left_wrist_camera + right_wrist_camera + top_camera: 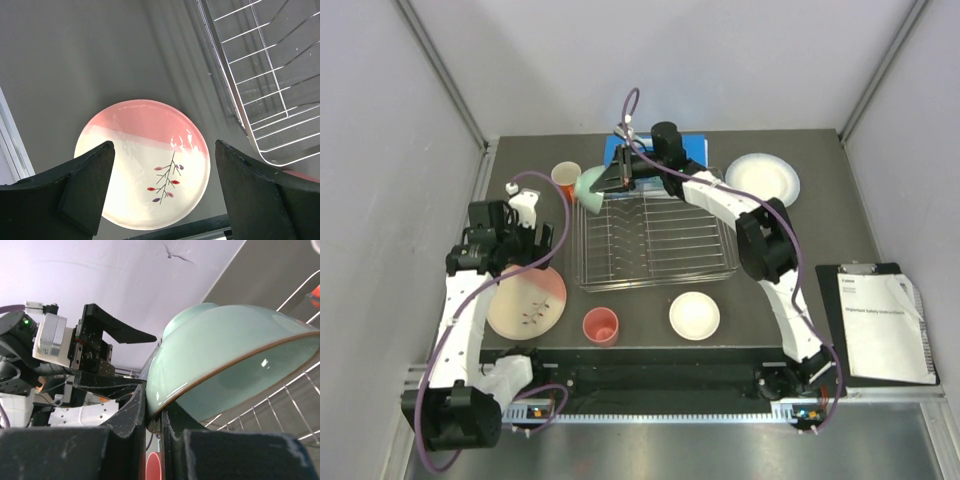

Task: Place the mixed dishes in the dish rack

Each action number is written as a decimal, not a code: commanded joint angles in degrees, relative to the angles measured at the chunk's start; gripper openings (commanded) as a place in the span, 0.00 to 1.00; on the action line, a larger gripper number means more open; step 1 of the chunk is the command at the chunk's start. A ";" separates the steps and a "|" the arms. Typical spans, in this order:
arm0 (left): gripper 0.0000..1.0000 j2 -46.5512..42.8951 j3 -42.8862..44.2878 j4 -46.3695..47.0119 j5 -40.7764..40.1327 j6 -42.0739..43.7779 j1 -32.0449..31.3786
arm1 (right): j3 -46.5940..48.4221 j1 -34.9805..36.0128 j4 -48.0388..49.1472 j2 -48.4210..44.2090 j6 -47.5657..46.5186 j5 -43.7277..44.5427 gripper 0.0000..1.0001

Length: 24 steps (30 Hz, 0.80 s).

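Note:
The wire dish rack point(655, 240) sits mid-table. My right gripper point(610, 182) is shut on the rim of the mint green bowl point(590, 187), held tilted above the rack's far-left corner. In the right wrist view the fingers point(137, 410) pinch the bowl point(225, 350) wall over the rack wires point(280, 415). My left gripper point(542, 236) hangs open and empty above the pink-and-cream plate point(527, 302). In the left wrist view it point(165, 190) frames that plate point(135, 150), with the rack point(270, 75) to the right. An orange cup point(566, 178), a coral cup point(601, 325) and two white plates point(695, 316) point(762, 178) lie around the rack.
A blue book point(665, 148) lies behind the rack under the right arm. A clipboard with paper point(880, 320) rests at the right edge. Grey walls close in the table's left, back and right sides.

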 commanded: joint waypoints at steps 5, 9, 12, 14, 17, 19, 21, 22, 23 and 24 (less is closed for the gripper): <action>0.85 -0.56 2.78 -1.47 0.76 0.72 0.30 | 5.84 -1.95 10.66 3.87 3.11 -5.48 0.00; 0.85 0.05 3.48 -1.30 0.84 0.46 0.38 | 4.96 -1.78 6.17 5.10 -0.42 -4.52 0.00; 0.85 0.49 4.01 -1.30 1.20 0.02 0.38 | 4.78 -1.69 -1.01 5.37 -5.15 -3.12 0.00; 0.85 0.49 4.19 -1.21 1.37 -0.15 0.38 | 5.04 -1.52 -8.55 5.02 -11.19 -0.75 0.00; 0.85 0.84 4.10 -1.03 1.81 -0.24 0.38 | 5.31 -1.43 -13.85 4.84 -16.06 2.24 0.00; 0.85 1.10 4.01 -0.86 1.90 -0.42 0.38 | 5.40 -1.34 -17.20 4.93 -18.25 3.48 0.00; 0.85 1.28 3.92 -0.86 1.99 -0.51 0.38 | 6.01 -1.16 -20.79 5.19 -20.01 5.67 0.00; 0.86 1.37 3.84 -0.86 1.90 -0.59 0.38 | 6.45 -0.99 -21.68 5.37 -21.32 6.38 0.00; 0.86 1.28 3.84 -0.86 1.90 -0.51 0.38 | 6.45 -0.90 -22.21 5.37 -21.69 7.60 0.02; 0.87 1.19 3.75 -0.77 1.81 -0.42 0.38 | 6.54 -0.64 -23.00 5.54 -21.86 8.05 0.06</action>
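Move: The right hand, fingers pointing left, already holds the green bowl above the dish rack. The left-end slots it is bound for lie about 2 cm ahead, 3 cm left and 14 cm down. From this hand the orange mug stands some 11 cm ahead and 11 cm left, the headphones 16 cm ahead and 10 cm right, the pink-and-white plate 17 cm back and 20 cm left. From the left hand those slots are roughly 14 cm ahead, 12 cm right, 8 cm lower. Keeping the green bowl's rim pinched between its shut fingers, the right hand first eases about 2 cm forward and a touch right over the rack, then sinks straight down some 9 cm in all towards the left-end slots, slowing to a stop at the bottom. On the way down the left-pointing fingers dip about 10 degrees. ##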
